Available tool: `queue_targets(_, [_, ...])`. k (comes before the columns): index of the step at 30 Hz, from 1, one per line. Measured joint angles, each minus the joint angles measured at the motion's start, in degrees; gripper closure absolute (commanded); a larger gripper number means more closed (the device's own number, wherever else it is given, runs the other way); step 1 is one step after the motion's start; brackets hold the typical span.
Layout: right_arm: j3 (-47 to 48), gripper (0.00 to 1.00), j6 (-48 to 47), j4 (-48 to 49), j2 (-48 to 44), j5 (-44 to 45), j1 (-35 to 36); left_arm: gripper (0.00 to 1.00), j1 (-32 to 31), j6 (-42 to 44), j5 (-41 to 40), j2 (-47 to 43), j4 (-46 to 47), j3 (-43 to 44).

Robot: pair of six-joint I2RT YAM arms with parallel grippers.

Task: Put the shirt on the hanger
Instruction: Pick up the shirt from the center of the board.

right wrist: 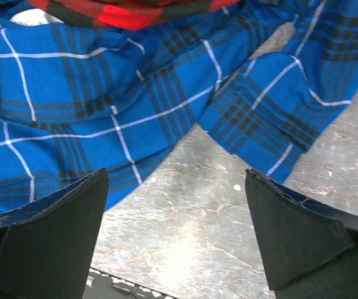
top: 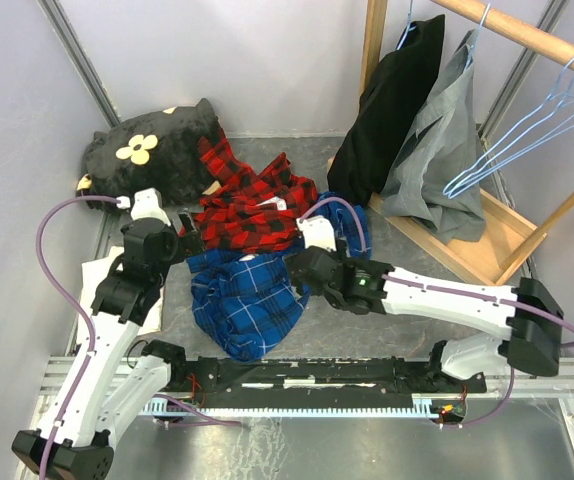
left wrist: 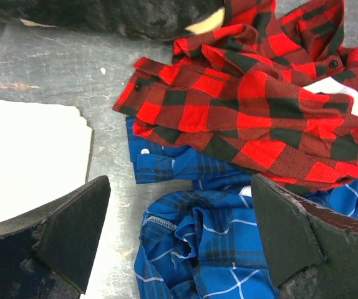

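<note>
The red-and-black plaid shirt (top: 252,205) lies crumpled on the table, partly on top of a blue plaid shirt (top: 242,300). In the left wrist view the red shirt (left wrist: 254,106) lies ahead of my left gripper (left wrist: 180,199). That gripper is open over the blue shirt (left wrist: 210,243) and holds nothing. My right gripper (right wrist: 176,193) is open over bare table at the blue shirt's (right wrist: 104,93) edge; a strip of the red shirt (right wrist: 135,9) shows at the top. Light-blue wire hangers (top: 527,130) hang on the wooden rail at the right. In the top view my left gripper (top: 191,240) and right gripper (top: 297,272) flank the pile.
A black plush with a yellow flower (top: 152,150) lies at the back left. A white sheet (left wrist: 23,162) lies left of the clothes. A wooden rack (top: 487,240) at the right carries a black garment (top: 392,110) and a grey garment (top: 437,160).
</note>
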Motion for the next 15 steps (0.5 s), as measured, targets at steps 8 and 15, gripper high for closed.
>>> queue_targets(8, [7.89, 0.01, -3.48, 2.34, 9.88, -6.78, -3.58, 0.02, 0.0, 0.0, 2.38, 1.18, -0.07, -0.04])
queue_targets(15, [22.73, 0.01, -18.1, 2.71, 20.11, -15.85, -10.38, 0.02, 0.0, 0.0, 2.86, 0.83, -0.07, -0.5])
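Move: The red plaid shirt's middle lies about 18 cm ahead of the right hand, 10 cm to its left and 13 cm below; its near edge is only some 10 cm ahead. The blue plaid shirt spreads beneath it, centred roughly 2 cm ahead and 7 cm left of the right hand. The dark cushion stands about 28 cm ahead and 31 cm left. From the left hand the red shirt lies about 14 cm ahead, 8 cm right and 20 cm down. Leftwards at first, with a slight dip, then forward and left together while gaining some 2 cm of height, the right hand sweeps over the blue shirt towards the near edge of the red one, ending about 8 cm farther out and 7 cm farther left. Its wrist turns some 10 degrees counter-clockwise and its fingers stay wide open, touching nothing. ##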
